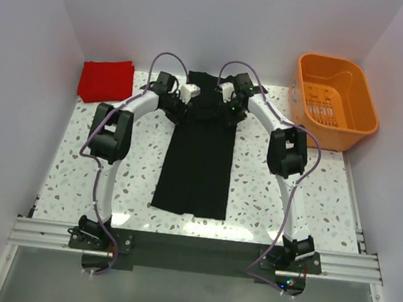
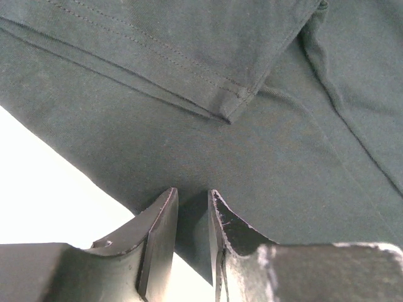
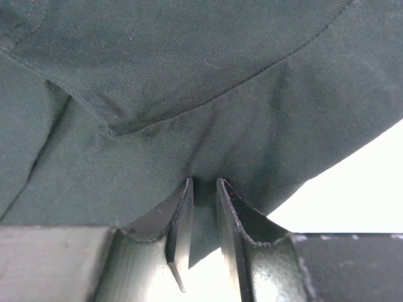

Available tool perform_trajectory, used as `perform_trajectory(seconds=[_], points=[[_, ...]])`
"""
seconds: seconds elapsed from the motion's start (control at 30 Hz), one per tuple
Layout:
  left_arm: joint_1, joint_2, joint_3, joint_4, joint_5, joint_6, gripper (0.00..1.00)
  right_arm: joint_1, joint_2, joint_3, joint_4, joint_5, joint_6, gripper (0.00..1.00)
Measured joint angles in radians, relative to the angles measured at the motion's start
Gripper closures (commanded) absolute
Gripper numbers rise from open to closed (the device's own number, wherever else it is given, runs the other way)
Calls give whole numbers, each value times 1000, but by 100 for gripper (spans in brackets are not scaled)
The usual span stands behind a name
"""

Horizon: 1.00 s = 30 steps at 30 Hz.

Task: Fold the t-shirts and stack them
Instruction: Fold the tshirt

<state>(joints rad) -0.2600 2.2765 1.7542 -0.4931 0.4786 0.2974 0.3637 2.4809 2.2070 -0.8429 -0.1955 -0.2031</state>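
The black t-shirt lies on the speckled table as a long narrow strip, its sides folded in. Both arms reach to its far end. My left gripper is at the far left corner. In the left wrist view the left gripper is part open over black cloth, with a hemmed sleeve edge just beyond. My right gripper is at the far right corner. In the right wrist view the right gripper is slightly open over black cloth below the collar seam. The red t-shirt sits folded at the far left corner.
An orange plastic basket stands at the far right of the table. White walls close in the left, right and back sides. The arm bases and a metal rail run along the near edge.
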Motion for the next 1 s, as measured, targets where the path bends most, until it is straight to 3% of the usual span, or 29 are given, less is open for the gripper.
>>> perform_trajectory(seconds=[0.27, 0.37, 0.4, 0.5, 0.53, 0.57, 0.7, 0.83, 1.0], points=[[2, 1, 5, 0, 19, 0, 57, -13, 16, 53, 7, 51, -34, 64], [5, -17, -8, 11, 40, 2, 45, -20, 1, 53, 12, 55, -57, 47], [7, -40, -29, 20, 48, 4, 40, -23, -11, 53, 13, 55, -64, 36], [20, -167, -107, 38, 88, 25, 26, -26, -96, 23, 21, 46, -89, 20], [26, -226, -127, 42, 104, 37, 4, -26, -145, 5, 26, 43, -94, 11], [32, -287, -139, 46, 121, 59, 0, -26, -200, -13, 32, 38, -98, 9], [51, -528, -155, 86, 182, 110, 0, -25, -460, -124, 129, -15, -113, 1], [55, -750, -230, 153, 230, 162, 0, -24, -735, -286, 220, -120, -157, 1], [55, -882, -331, -87, 331, 525, 1, 46, -922, -457, 146, -226, -370, 1]])
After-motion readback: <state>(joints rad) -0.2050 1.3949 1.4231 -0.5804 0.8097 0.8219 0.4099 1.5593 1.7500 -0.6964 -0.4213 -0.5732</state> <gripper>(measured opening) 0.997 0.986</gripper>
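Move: Both grippers rest low on the narrow folded black t-shirt, whose middle lies some 7 cm back and 7 cm right of the left gripper, and about 8 cm back and 10 cm left of the right one, just below the tips. The red cloth lies about 11 cm ahead and 25 cm left of the left gripper. The orange basket stands roughly 9 cm ahead and 32 cm right of the right gripper. Hold the left fingertips on the cloth while the right ones slide about 2.5 cm forward and slightly right, then lift both grippers quickly off the t-shirt, some 30 cm up, opening the fingers fully. Draw both back about 12 cm while tipping the fingers up some 40 degrees, swinging left clockwise and right counter-clockwise, sinking slightly at the end. ##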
